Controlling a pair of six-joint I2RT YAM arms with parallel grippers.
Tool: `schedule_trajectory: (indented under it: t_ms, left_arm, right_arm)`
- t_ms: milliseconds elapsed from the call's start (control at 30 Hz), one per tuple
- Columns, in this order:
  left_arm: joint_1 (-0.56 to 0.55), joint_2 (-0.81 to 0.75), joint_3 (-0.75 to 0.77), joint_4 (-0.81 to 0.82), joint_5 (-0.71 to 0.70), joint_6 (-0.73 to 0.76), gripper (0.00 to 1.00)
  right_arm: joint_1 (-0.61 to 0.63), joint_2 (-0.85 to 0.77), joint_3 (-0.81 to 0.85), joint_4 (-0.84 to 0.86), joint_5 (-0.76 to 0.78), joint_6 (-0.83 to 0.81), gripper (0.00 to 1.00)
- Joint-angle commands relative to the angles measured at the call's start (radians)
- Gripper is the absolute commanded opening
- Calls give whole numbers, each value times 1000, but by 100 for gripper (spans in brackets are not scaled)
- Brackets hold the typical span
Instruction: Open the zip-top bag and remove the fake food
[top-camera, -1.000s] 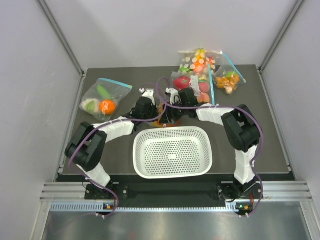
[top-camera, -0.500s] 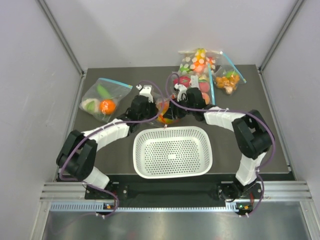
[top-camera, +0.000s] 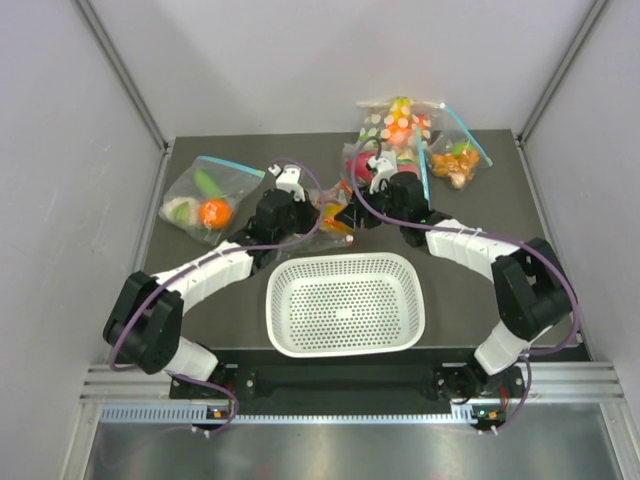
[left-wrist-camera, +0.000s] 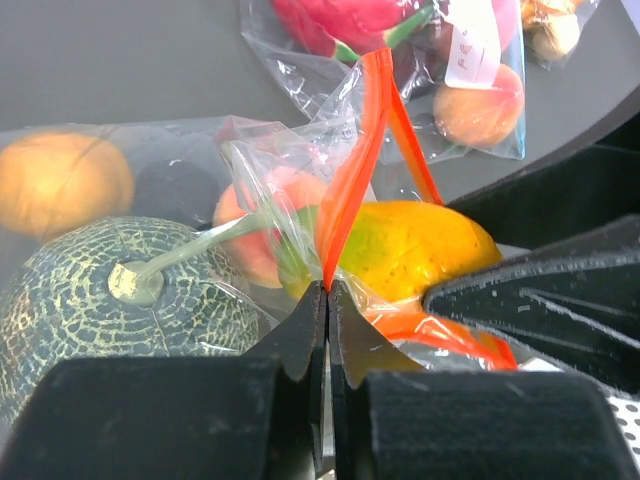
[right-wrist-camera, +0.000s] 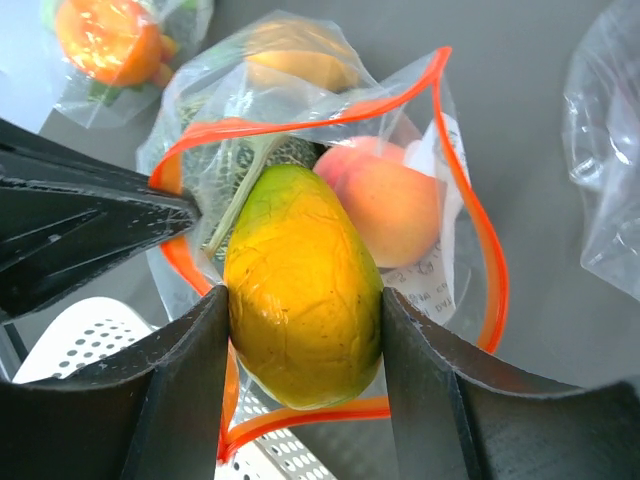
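The zip-top bag (top-camera: 330, 213) lies behind the basket, its red-orange zip strip (right-wrist-camera: 470, 200) spread into an open loop. My left gripper (left-wrist-camera: 328, 285) is shut on the left end of that strip (left-wrist-camera: 350, 190); from above it (top-camera: 305, 212) sits at the bag's left. My right gripper (right-wrist-camera: 305, 310) is shut on the yellow-orange mango (right-wrist-camera: 300, 290) in the bag's mouth; it (top-camera: 355, 213) reaches in from the right. Inside the bag are a green melon (left-wrist-camera: 80, 290), a peach (right-wrist-camera: 390, 200), a small orange (left-wrist-camera: 60, 185) and a dark piece (left-wrist-camera: 175, 190).
A white perforated basket (top-camera: 345, 262) stands just in front of the bag. A blue-zipped bag of toy food (top-camera: 205, 195) lies at the left; more bags (top-camera: 455, 160) (top-camera: 395, 125) sit at the back right, one right behind my right gripper (top-camera: 365, 165).
The right gripper has narrowed onto the mango. Both grippers have risen, and the bag now shows between them with its mouth pulled open.
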Motion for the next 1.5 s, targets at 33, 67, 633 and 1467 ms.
schedule_trajectory:
  t_ms: [33,67,633,1467]
  left_arm:
    - [24,-26,-20,-20,-82,36,0]
    - [23,-17,-22,-21,-82,34,0]
    - [26,182,72,-4,-1,25,0]
    - [58,207,138,-12,3,4,0]
  right_arm:
    - [-76,-49,-19,-12,120,-12,0]
    - [-77,-37,-21,-20,143,-9,0]
    - [-106,-84,-79,36,45,3,0]
    - [27,-624,-324,-389,-100,-104,1]
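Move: The right hand already grips the mango in the bag's orange-zipped mouth; the white basket it is bound for has its middle about 20 cm back, neither left nor right, and some 13 cm lower. The peach still inside lies roughly 3 cm ahead, 3 cm left and 6 cm below, and the red-fruit bag about 13 cm ahead, 11 cm right and 13 cm down. From the left hand, which pinches the bag's lip, the mango is about 5 cm right, level fore and aft, 2 cm lower. Keeping its grip on the mango, the right hand draws it out of the bag's mouth to the right and forward, some 6 cm, turning slightly clockwise and sinking a little, then swings back about 18 cm towards the basket, rising some 8 cm before easing down slightly and turning roughly 20 degrees counter-clockwise. Meanwhile the left hand, fingers still shut on the bag's lip, lowers it about 7 cm with a slight downward tip of the wrist and then eases nearly 4 cm forward. ##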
